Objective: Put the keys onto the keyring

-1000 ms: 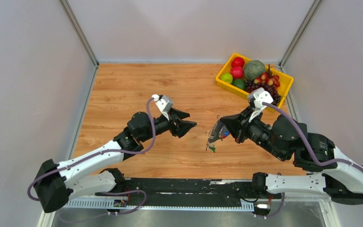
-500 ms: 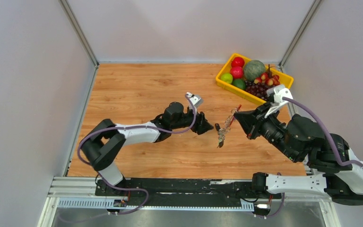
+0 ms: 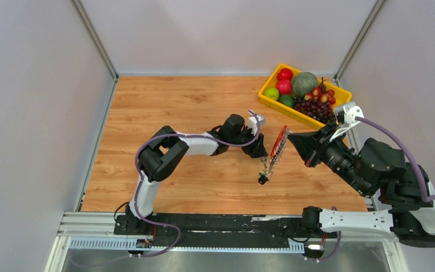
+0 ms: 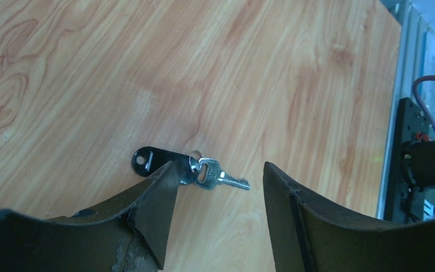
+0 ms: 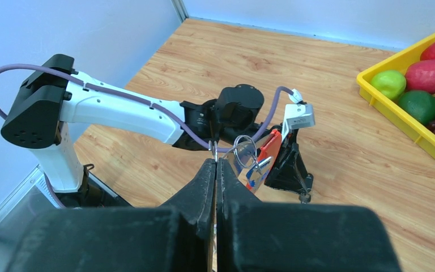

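Observation:
My right gripper is shut on the keyring, a grey strip with a red curved side, and holds it above the table. A wire ring and a blue-headed key hang beside it, and more keys dangle below. A loose silver key joined to a black tag lies flat on the wood. My left gripper is open and low over that key, with one finger covering part of the tag. Nothing is between its fingers.
A yellow tray of fruit stands at the back right corner. The black mounting rail runs along the table's near edge. The left arm stretches across the middle of the table towards the right gripper.
The left arm has reached far to the right and come down over the loose key. The right gripper has drawn back to the right with the keyring, and the keys now dangle.

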You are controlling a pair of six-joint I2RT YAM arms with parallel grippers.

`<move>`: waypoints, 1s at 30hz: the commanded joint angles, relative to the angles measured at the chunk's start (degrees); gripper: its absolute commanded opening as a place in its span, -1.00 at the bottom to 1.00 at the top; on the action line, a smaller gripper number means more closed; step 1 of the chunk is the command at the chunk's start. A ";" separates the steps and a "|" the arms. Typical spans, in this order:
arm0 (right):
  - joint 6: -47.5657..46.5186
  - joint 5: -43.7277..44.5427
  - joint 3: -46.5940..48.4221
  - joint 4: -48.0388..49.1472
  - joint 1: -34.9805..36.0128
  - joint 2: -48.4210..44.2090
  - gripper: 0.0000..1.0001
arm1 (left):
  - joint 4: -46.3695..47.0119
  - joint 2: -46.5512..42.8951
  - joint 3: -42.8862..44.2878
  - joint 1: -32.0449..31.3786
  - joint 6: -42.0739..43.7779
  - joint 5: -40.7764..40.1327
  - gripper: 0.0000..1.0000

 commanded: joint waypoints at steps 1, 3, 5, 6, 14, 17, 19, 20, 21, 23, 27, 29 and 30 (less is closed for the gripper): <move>-0.50 -0.50 -0.12 1.46 0.13 -0.75 -1.00 | -5.64 2.38 4.76 -0.59 4.63 0.20 0.29; -0.64 -0.81 -0.09 1.59 0.13 -0.79 -1.00 | -6.85 3.44 5.93 -0.93 5.56 -0.29 0.28; -0.76 -0.97 -0.16 1.63 0.17 -0.72 -1.00 | -7.47 4.48 6.51 -1.33 6.17 -0.83 0.27; -0.79 -1.16 -0.24 1.69 0.13 -0.66 -1.00 | -7.63 4.73 6.72 -1.45 6.48 -1.04 0.27; -0.63 -2.02 -0.79 2.05 0.13 -0.40 -1.00 | -9.25 7.05 7.19 -2.58 9.14 -4.38 0.18; -0.61 -2.26 -0.85 2.21 0.14 -0.42 -1.00 | -10.02 7.46 7.16 -2.85 10.18 -5.49 0.12; -0.78 -2.27 -0.94 2.27 0.14 -0.37 -1.00 | -10.21 7.61 6.91 -3.18 10.57 -6.19 0.06; -0.79 -2.28 -0.98 2.29 0.13 -0.33 -1.00 | -10.25 7.71 6.71 -3.37 10.69 -6.72 0.04; -0.86 -2.39 -1.00 2.32 0.15 -0.34 -1.00 | -10.28 7.76 6.65 -3.37 10.82 -6.97 0.00; -0.94 -2.35 -1.13 2.46 0.17 -0.46 -1.00 | -10.24 7.94 6.68 -3.62 10.99 -7.69 -0.08; -0.90 -2.82 -1.50 2.55 0.13 -0.75 -1.00 | -10.14 8.61 7.18 -4.00 11.67 -8.80 -0.25; -0.89 -3.06 -1.56 2.54 0.14 -0.91 -1.00 | -9.71 8.71 7.13 -4.14 11.80 -8.81 -0.26; -0.96 -3.19 -1.58 2.54 0.15 -1.00 -1.00 | -9.61 8.71 7.16 -4.19 11.87 -8.67 -0.26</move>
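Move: The loose key with its black fob lies on the table just past the left fingertips, about 2 cm ahead of that hand, 2 cm to its right and 5 cm below. From the right hand, that key is roughly 15 cm ahead, 3 cm to the left and 40 cm down. The held keyring bunch hangs straight beneath the right fingers, its middle some 9 cm below them. The fruit basket stands about 30 cm beyond the loose key and 22 cm to the key's right. The left hand sinks about 4 cm onto the loose key and eases 1.5 cm to its right, its fingers tipping some 10 degrees steeper towards the table; most of the descent comes first, then the wide-open fingers draw in to little more than half their gap, one each side of the fob's ring end, with no pinch to be seen yet. The right hand stays high, nearly still, and keeps the keyring bunch shut between its fingertips. ##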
